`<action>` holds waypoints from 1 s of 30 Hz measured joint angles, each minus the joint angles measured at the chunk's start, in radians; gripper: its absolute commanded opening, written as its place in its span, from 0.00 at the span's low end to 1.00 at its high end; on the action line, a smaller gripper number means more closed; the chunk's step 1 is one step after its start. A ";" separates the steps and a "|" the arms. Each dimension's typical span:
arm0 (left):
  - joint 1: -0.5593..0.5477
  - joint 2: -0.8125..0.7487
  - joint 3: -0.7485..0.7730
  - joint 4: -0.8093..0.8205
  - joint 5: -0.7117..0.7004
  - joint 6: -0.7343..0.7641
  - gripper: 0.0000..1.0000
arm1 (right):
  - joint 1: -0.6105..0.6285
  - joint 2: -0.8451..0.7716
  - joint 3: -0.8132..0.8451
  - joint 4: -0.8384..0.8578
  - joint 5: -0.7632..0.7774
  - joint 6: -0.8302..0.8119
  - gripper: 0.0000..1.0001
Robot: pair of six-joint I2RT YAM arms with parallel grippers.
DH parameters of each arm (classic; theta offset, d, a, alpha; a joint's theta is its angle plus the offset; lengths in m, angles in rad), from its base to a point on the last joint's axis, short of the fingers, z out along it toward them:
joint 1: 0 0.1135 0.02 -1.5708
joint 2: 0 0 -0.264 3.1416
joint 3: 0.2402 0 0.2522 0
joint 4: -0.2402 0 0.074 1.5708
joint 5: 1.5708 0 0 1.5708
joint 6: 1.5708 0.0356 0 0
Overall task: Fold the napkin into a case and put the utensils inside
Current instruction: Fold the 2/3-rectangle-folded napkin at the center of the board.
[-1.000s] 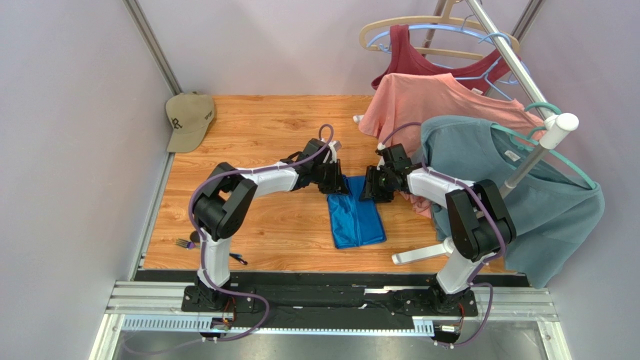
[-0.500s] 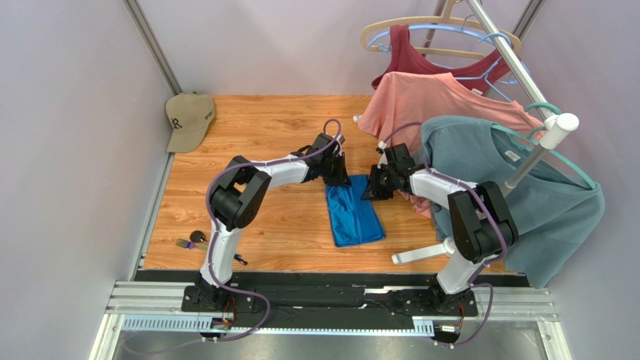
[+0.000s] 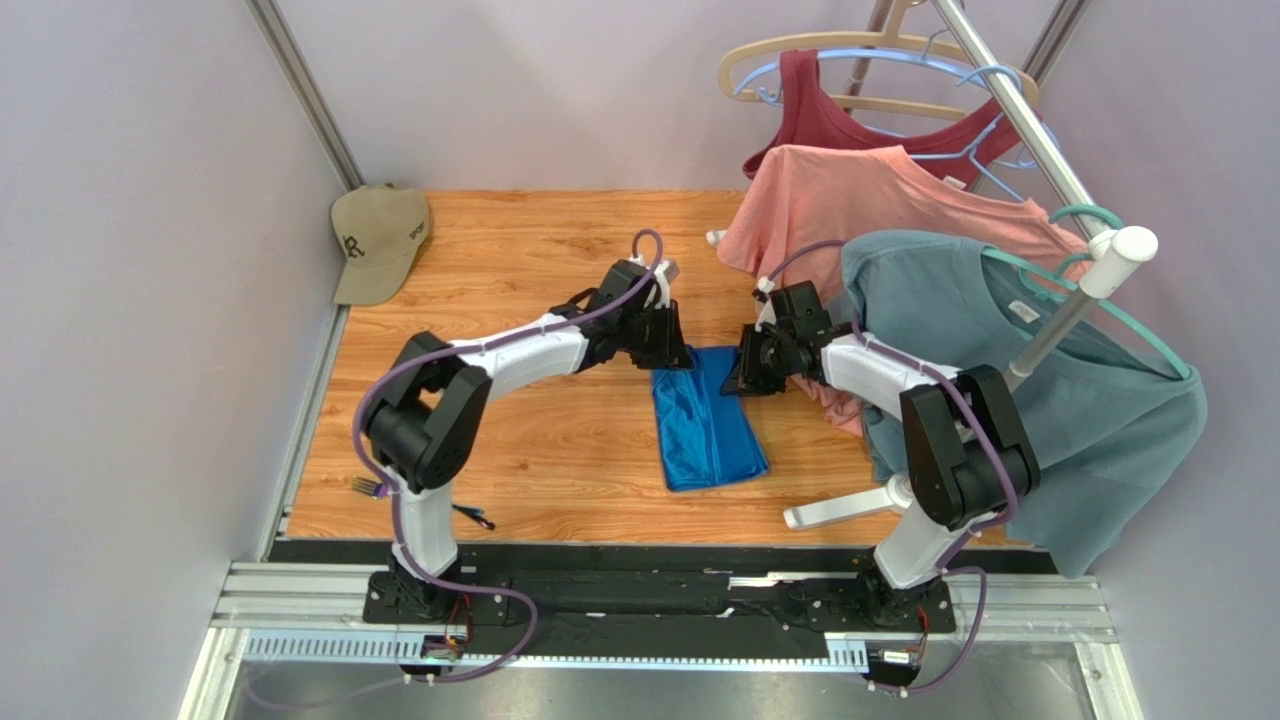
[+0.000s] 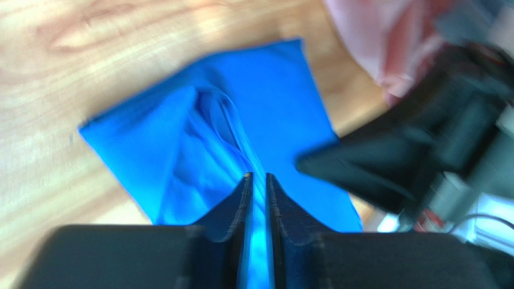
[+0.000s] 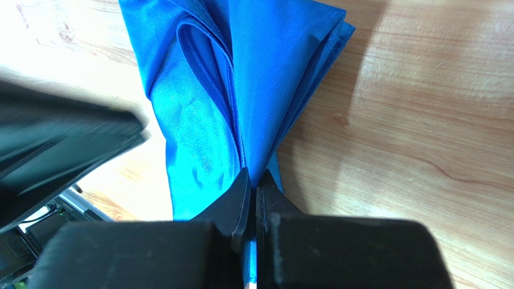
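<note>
The royal-blue napkin [image 3: 706,428] lies folded into a long narrow shape on the wooden table, its far end bunched up between both grippers. My left gripper [image 3: 672,356] is at its far left corner. In the left wrist view, the jaws of my left gripper [image 4: 256,177] stand a narrow gap apart, with a ridge of napkin [image 4: 271,120] running through the gap. My right gripper [image 5: 253,174] is shut tight on the napkin's [image 5: 253,72] layered far right corner. The utensils [image 3: 365,486] lie by the table's near left edge, partly hidden behind the left arm.
A tan cap [image 3: 376,237] sits at the far left corner. A clothes rack on the right holds a pink shirt [image 3: 857,203] and a teal-grey T-shirt [image 3: 1052,405] close beside the right arm. The rack's white foot [image 3: 842,507] rests near the napkin's right side.
My right gripper has shut on the napkin's far right corner. My left gripper's jaws have parted slightly, and the left arm's elbow has swung back to the left.
</note>
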 measured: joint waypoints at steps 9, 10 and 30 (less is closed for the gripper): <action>-0.003 -0.115 -0.201 0.059 0.012 -0.006 0.01 | 0.018 0.000 0.034 -0.043 0.010 0.004 0.00; -0.005 -0.095 -0.215 0.070 0.015 -0.008 0.01 | 0.024 0.000 0.039 -0.047 0.018 0.006 0.00; -0.048 0.007 -0.213 0.178 0.037 -0.052 0.00 | 0.243 0.123 0.224 -0.215 0.302 0.158 0.00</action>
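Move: The napkin's middle lies some 8 cm back, 3 cm right and 5 cm below the left hand. The right hand already pinches its right-hand flap; from there the napkin's middle is about 4 cm back, 3 cm left and 2 cm down. The pink shirt's hem stands some 14 cm right of the right hand, about level with it; the white rack foot is about 15 cm back and 14 cm right. Left fingers close, arc back 5 cm and down onto the napkin; right, still pinching, carries the flap 5 cm left. ##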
